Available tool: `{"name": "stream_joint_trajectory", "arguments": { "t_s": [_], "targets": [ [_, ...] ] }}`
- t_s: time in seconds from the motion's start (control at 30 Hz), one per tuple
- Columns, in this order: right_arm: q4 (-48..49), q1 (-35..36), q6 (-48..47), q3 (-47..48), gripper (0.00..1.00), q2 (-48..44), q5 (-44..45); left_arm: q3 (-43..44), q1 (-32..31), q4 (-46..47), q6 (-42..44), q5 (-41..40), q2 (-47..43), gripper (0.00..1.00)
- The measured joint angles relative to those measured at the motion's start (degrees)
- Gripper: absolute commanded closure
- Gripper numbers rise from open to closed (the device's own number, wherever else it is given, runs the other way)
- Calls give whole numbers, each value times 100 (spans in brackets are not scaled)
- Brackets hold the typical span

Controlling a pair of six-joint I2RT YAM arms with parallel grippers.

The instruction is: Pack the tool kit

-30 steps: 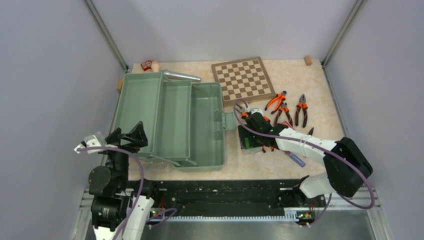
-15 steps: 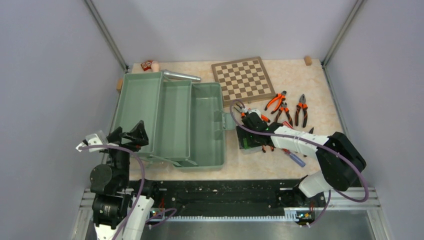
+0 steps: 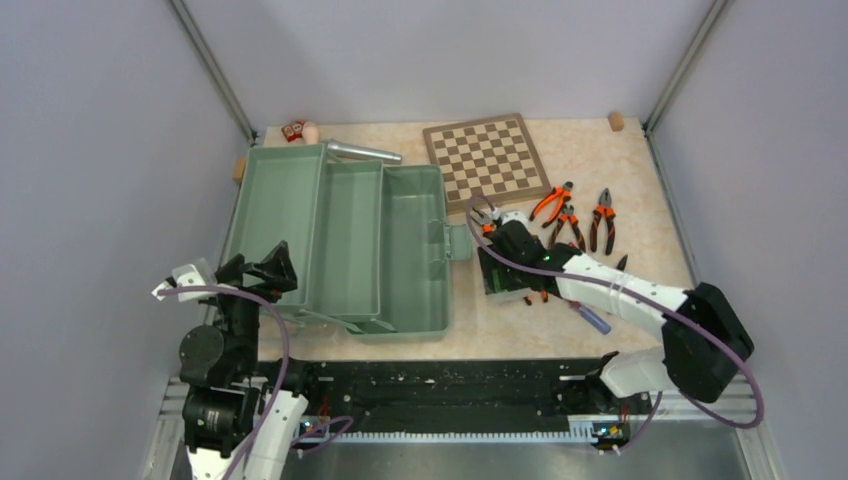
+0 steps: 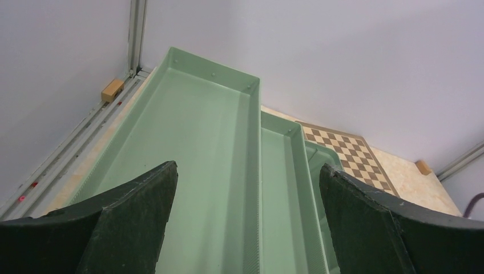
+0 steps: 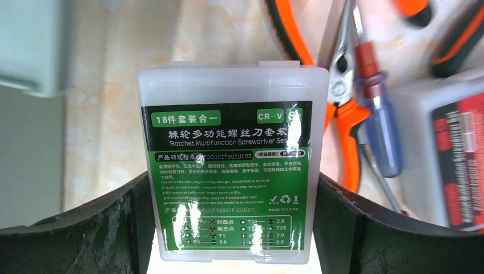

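The sage-green toolbox (image 3: 340, 240) lies open at the left of the table, and its trays (image 4: 217, 142) hold nothing. My left gripper (image 3: 255, 272) hovers open over the box's near-left corner, with nothing between its jaws (image 4: 246, 166). The green bit case (image 5: 228, 142) is just off the table to the right of the box (image 3: 497, 275). My right gripper (image 5: 231, 177) holds it, a finger against each long side. Orange-handled pliers (image 5: 342, 114), a blue screwdriver (image 5: 379, 137) and the red bit case (image 5: 451, 154) lie just beside it.
More orange-handled pliers (image 3: 603, 220) lie further right. The chessboard (image 3: 486, 160) sits at the back centre. A silver metal rod (image 3: 360, 151) rests behind the toolbox. A small wooden block (image 3: 615, 121) is at the back right corner, and small red pieces (image 3: 293, 130) at the back left.
My right gripper's jaws have narrowed onto the green bit case, and the arm has shifted slightly. The left arm has not moved.
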Motion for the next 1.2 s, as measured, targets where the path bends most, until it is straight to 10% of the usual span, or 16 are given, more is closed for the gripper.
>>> {"name": "stream_joint_trajectory", "arguments": {
  "t_s": [0.43,1.2],
  "targets": [
    [-542,424,-894,1869,46,-815,177,129,0,-26,-9,-9,0,2],
    [981,1945,-3281,4030,44,2035,-3045,348,0,-326,98,-404,-129,2]
  ]
}}
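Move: The middle tray of the open tool box, where the green screwdriver set in my right hand is headed, lies about 29 cm left, 3 cm ahead and 10 cm above it. The deep lower bin comes first, 18 cm left and 2 cm ahead; the far-left tray is some 43 cm left, 4 cm ahead and 15 cm up. The red case is 13 cm right and 1 cm ahead. From my left hand, the middle tray is about 9 cm right, 10 ahead and 20 below. Keeping my grip on the green set, I lift it steeply by about 20 cm, then swing my right hand some 28 cm left across the lower bin to the middle tray, drawing back slightly and sinking a few centimetres at the end. Meanwhile my wrist turns over 60 degrees counter-clockwise and the fingers flatten to point left and down. My empty left hand eases back slightly, rising a little. ##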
